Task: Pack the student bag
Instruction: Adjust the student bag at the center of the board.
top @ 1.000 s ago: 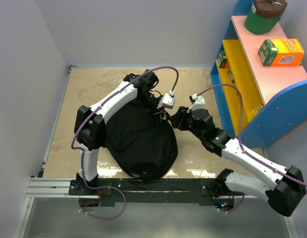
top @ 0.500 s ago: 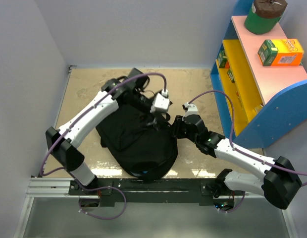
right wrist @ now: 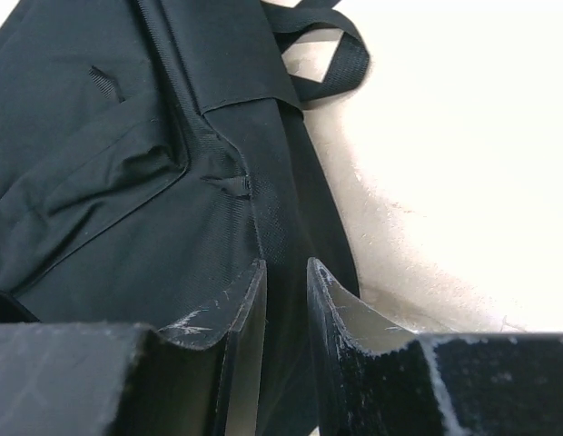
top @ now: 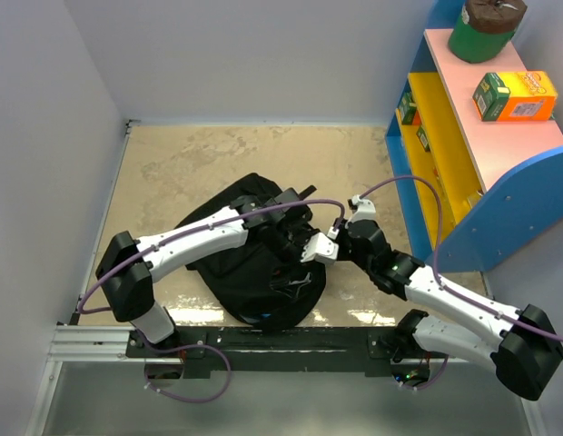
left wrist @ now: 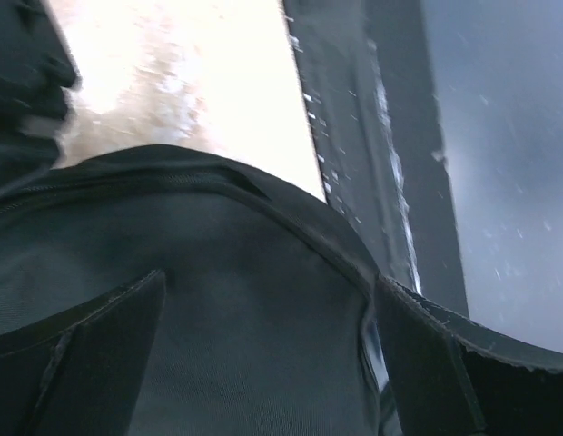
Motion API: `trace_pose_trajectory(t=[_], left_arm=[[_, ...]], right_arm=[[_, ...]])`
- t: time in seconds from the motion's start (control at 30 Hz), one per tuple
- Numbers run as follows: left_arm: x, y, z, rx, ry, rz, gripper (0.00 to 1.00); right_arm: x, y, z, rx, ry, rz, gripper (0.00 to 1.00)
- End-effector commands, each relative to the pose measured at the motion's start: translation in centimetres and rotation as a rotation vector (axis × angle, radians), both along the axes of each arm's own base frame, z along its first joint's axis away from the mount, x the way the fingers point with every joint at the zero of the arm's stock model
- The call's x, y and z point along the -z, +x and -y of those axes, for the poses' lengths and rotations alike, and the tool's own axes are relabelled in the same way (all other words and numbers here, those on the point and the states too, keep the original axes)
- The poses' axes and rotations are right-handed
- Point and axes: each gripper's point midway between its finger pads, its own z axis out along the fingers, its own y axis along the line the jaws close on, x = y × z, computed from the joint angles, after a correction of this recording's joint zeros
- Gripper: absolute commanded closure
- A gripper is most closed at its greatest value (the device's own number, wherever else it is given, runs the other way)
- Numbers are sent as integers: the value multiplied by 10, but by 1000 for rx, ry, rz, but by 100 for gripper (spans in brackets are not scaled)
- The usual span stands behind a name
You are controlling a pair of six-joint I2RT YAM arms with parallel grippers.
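Note:
The student bag is a big black fabric backpack lying flat on the beige table, near the front edge. My left gripper hovers over its near right part, fingers wide open; in the left wrist view only bag fabric lies between them. My right gripper is at the bag's right edge. In the right wrist view its fingers stand a narrow gap apart over the bag's side panel. Whether fabric is pinched does not show. A strap loop lies on the table beyond.
A blue, yellow and pink shelf stands at the right, with a green cylinder and an orange-green box on top. A metal rail runs along the table's near edge, also seen as a rail beyond the bag.
My left arm swung from the bag's far end down to its near right part, and its jaws opened wide. The bag shifted and flattened. My right gripper's jaws narrowed at the bag's right edge.

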Motion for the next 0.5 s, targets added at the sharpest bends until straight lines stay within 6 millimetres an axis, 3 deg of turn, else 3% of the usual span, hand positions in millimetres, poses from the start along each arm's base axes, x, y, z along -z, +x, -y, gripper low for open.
trace_pose_trajectory(t=[0.0, 0.03, 0.17, 0.27, 0.37, 0.47], left_arm=[[-7, 12, 25, -192, -24, 39, 0], [-3, 15, 26, -224, -1, 58, 0], [12, -19, 32, -198, 61, 70, 0], [22, -28, 30, -207, 101, 140, 0], [34, -12, 22, -271, 123, 260, 0], [32, 28, 12, -372, 125, 467, 0]], right_arm=[[-2, 3, 7, 50, 2, 12, 72], [-2, 4, 7, 52, 0, 14, 73], [-3, 4, 11, 63, -8, 23, 73], [-3, 4, 12, 67, -9, 29, 73], [-3, 5, 12, 70, -6, 30, 73], [-7, 5, 12, 68, 0, 36, 74]])
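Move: The bag's near right corner lies about 7 cm back of the left hand, 1 cm to its right and some 6 cm below. The board's near edge runs roughly 11 cm back, 10 cm below, level sideways. The bag's right side, at the right gripper, is about 11 cm ahead and 6 cm to the right, 2 cm below. From the right hand the same near corner lies about 18 cm back, 4 cm left and 6 cm below. Starting off to the right, then swinging back and down towards the bag's near right corner, the left hand sinks about 4.5 cm while going some 3 cm back and 2 cm right. Its fingers stay wide open, and the wrist turns nearly 20 degrees so they point more steeply down. The right gripper keeps its pinch on the bag's right side, barely moving. ##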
